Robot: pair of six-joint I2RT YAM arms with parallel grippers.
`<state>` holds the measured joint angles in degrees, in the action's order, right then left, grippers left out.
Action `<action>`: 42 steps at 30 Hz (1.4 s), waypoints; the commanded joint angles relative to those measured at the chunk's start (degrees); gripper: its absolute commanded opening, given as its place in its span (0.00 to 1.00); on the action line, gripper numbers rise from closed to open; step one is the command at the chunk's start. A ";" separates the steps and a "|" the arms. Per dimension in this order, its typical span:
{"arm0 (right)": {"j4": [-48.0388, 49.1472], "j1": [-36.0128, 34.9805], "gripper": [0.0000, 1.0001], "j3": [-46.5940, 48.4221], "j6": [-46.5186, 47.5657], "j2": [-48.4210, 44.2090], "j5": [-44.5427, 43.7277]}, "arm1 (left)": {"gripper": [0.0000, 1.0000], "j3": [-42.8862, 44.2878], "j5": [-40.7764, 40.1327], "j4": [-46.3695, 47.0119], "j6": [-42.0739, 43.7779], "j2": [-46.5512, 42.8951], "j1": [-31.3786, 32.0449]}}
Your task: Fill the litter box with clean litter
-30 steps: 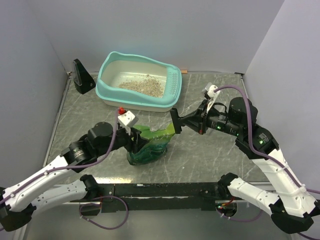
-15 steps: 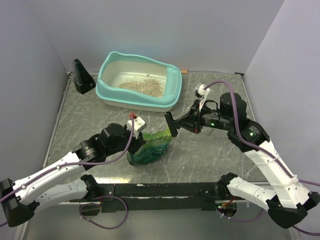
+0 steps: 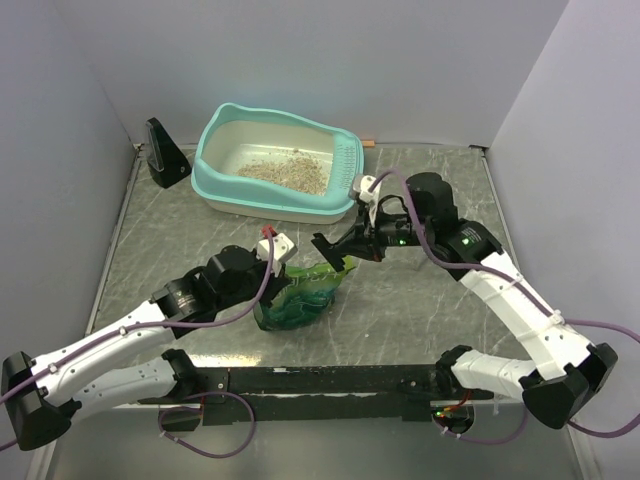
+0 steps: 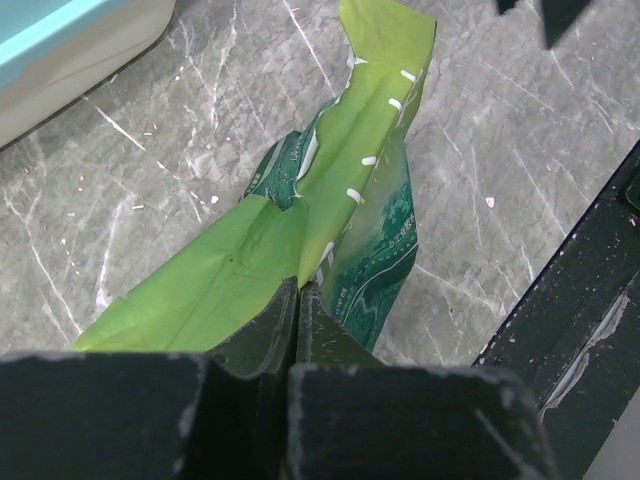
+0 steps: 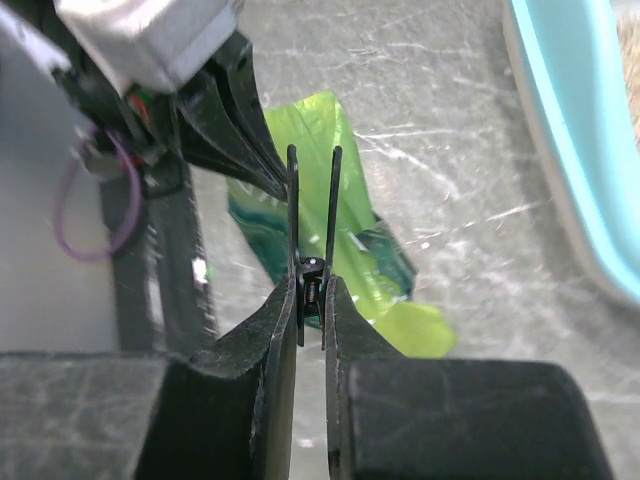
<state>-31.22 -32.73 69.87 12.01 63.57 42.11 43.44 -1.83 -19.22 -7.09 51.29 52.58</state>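
The litter box, turquoise-rimmed and cream inside, stands at the back of the table with a patch of beige clean litter on its floor. A green printed pouch stands in front of it. My left gripper is shut on the pouch's folded top edge, its jaws pressed together. My right gripper hovers just right of the pouch top, shut on a black clip whose two thin blades point at the pouch. The box's rim shows at the right wrist view's right edge.
A black triangular stand sits at the back left beside the box. Grey walls close in the table on three sides. A black rail runs along the near edge. The box's cream wall fills the left wrist view's top left.
My left gripper has moved down to the pouch and shut on its top edge. The right arm has carried the black clip leftward, closer to the pouch top.
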 commanded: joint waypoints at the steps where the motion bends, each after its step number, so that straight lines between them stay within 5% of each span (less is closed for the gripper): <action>1: 2.57 0.47 0.00 -0.96 19.15 1.38 5.87 | 0.01 -1.34 -0.81 -0.46 0.41 -2.15 0.16; 10: 0.29 0.39 0.00 -2.45 36.40 5.24 13.87 | 0.01 -1.96 -2.04 -0.46 0.15 -4.26 0.16; 18: -2.08 -0.40 0.00 -0.53 38.26 7.88 15.11 | 0.01 -1.96 -1.86 -0.73 0.41 -4.53 0.16; 42: -20.81 -10.60 0.00 8.44 44.77 16.32 -13.62 | 0.01 -1.52 -2.48 -1.17 -0.29 -6.02 -0.72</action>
<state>-45.76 -42.50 74.48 54.61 78.11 35.51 41.69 -2.46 -19.55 -7.18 47.33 52.47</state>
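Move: I'm squeezing an open black clip in my right hand, and the folded top strip of the litter bag that it is meant for lies about 7 cm to the left, 1 cm back and some 13 cm below. The bag's body is about 10 cm left, 3 cm back and 22 cm down; the litter box's middle is roughly 32 cm ahead and 17 cm left, 24 cm down. From my left hand, already pinching the fold, the strip's middle is about 7 cm right, 2 cm ahead and 3 cm lower. I bring the clip down onto the folded strip with my right hand, sinking about 9 cm and easing some 3 cm left. As it sinks I swing the fingers from slightly forward to straight left and tip them about 20 degrees further down, so the open jaws come over the fold beside my left fingertips. I keep the clip squeezed open, while my left hand holds almost still and keeps its pinch on the bag. ##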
